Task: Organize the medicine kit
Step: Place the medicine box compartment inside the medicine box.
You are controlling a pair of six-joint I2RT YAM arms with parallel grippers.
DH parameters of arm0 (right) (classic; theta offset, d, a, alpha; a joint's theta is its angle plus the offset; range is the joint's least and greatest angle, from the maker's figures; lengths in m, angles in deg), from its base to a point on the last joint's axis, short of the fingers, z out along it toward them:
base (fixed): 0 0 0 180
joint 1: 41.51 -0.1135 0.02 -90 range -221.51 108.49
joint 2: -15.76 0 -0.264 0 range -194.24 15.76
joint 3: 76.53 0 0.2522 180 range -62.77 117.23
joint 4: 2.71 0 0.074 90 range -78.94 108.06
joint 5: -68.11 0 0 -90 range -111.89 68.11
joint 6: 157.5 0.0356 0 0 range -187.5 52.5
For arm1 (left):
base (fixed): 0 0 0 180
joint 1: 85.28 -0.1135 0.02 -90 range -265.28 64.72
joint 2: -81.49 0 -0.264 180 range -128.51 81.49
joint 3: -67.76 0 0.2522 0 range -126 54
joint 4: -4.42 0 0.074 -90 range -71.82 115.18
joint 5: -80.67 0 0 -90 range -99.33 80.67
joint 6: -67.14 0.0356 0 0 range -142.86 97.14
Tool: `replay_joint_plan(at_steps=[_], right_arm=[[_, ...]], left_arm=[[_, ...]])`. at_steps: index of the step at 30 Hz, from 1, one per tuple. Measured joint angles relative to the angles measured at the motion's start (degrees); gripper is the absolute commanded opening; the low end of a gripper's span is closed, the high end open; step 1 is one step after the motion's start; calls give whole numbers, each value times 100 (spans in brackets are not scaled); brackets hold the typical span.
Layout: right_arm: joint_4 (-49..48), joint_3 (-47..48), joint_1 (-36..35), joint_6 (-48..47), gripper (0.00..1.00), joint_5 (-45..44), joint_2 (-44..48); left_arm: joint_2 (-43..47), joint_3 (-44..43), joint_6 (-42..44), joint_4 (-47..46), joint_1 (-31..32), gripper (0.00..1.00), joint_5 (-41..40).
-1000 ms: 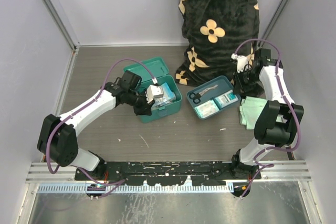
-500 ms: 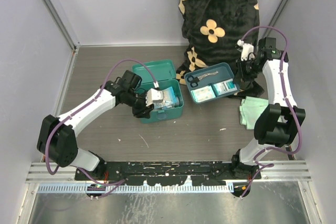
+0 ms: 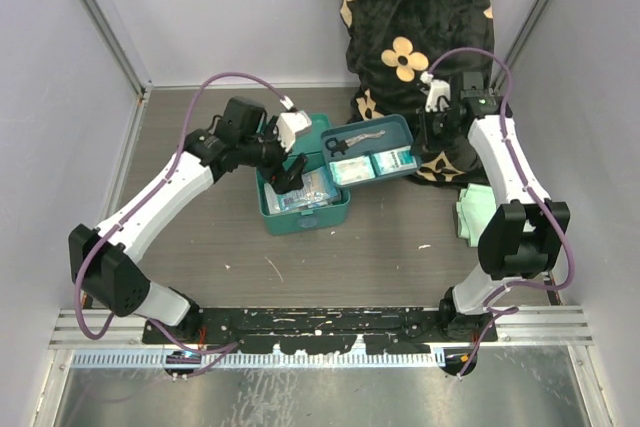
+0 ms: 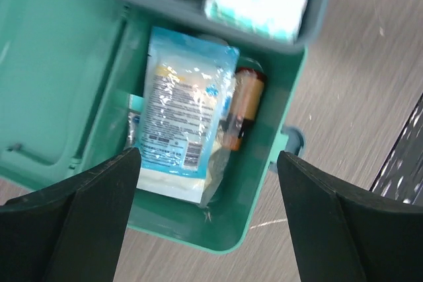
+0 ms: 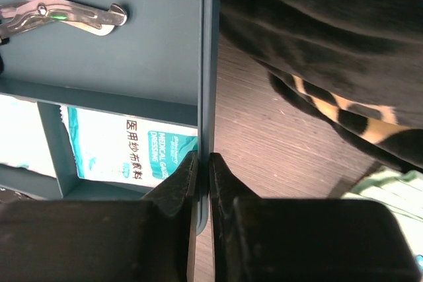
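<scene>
The teal-green medicine kit stands open, its lid laid back. Inside lie a white and blue pouch and a brown bottle. My left gripper hangs open just above the kit, nothing between its fingers. My right gripper is shut on the right wall of the darker blue-teal divided tray, held over the kit's far right corner. The tray carries scissors, a metal tool and a medical dressing packet.
A black cushion with gold flower prints rises at the back, just behind the tray and my right gripper. A pale green cloth lies at the right. Grey walls close in both sides.
My left gripper has opened, letting go of the kit's left side, and drawn up and back. My right arm has carried the tray leftward until it overlaps the kit.
</scene>
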Motion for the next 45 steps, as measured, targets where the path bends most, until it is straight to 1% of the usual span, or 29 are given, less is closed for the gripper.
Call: replay_joint_plan(at_steps=[5,8,10,12,16,19,22,28,35,42,44,45], right_arm=[[-389,-291,-494,522,1,-42,87],[-584,-422,-804,796,1,-57,87],[-721,-490,-962,979,1,-50,87],[-896,-577,-1102,1174,1,-33,96],[-1117,-658,-1294,1475,1,-28,109],[-1272,-660,-1403,1665,1,-26,109],[-1401,-662,-1506,1823,1,-33,109],[-1537,-715,-1696,2006,1,-39,109],[-1609,-776,-1770,2111,1,-74,109],[-1668,-802,-1821,2124,1,33,111],[-1690,-833,-1818,2127,1,98,120],[-1703,-846,-1818,2127,1,131,122]], left_arm=[[-33,-463,-1394,-48,-9,80,-588],[-35,-501,-2155,-50,-96,79,-708],[-39,-501,-2557,-50,-175,75,-723],[-44,-501,-3001,-57,-321,69,-715],[-85,-501,-3825,-109,-758,53,-634],[-190,-472,-4369,-247,-1062,46,-474],[-286,-361,-4710,-367,-1246,43,-378],[-389,-219,-5110,-525,-1316,44,-105],[-387,-50,-5372,-708,-1480,24,46],[-389,63,-5488,-754,-1569,5,17],[-387,109,-5517,-793,-1593,0,20],[-382,146,-5523,-809,-1606,0,20]])
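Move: The medicine box compartment, already in the right gripper by its right end, has its middle about 18 cm to the left hand's right, 6 cm ahead and 3 cm lower. The open medicine box lies 3 cm right of the left hand, 3 cm back and 15 cm below, the lid 10 cm ahead and 1 cm right, 14 cm down. From the right hand the box is some 28 cm left, 11 cm back, 13 cm below. Carry the compartment about 14 cm left towards the medicine box with the right gripper, keeping its grip and tipping the hand slightly left side up. Bring the left gripper forward some 7 cm and 5 cm left, arcing 3 cm up and back down, rolling about 65 degrees counter-clockwise around its fingers, then close it to pinch the compartment's left end wall. ##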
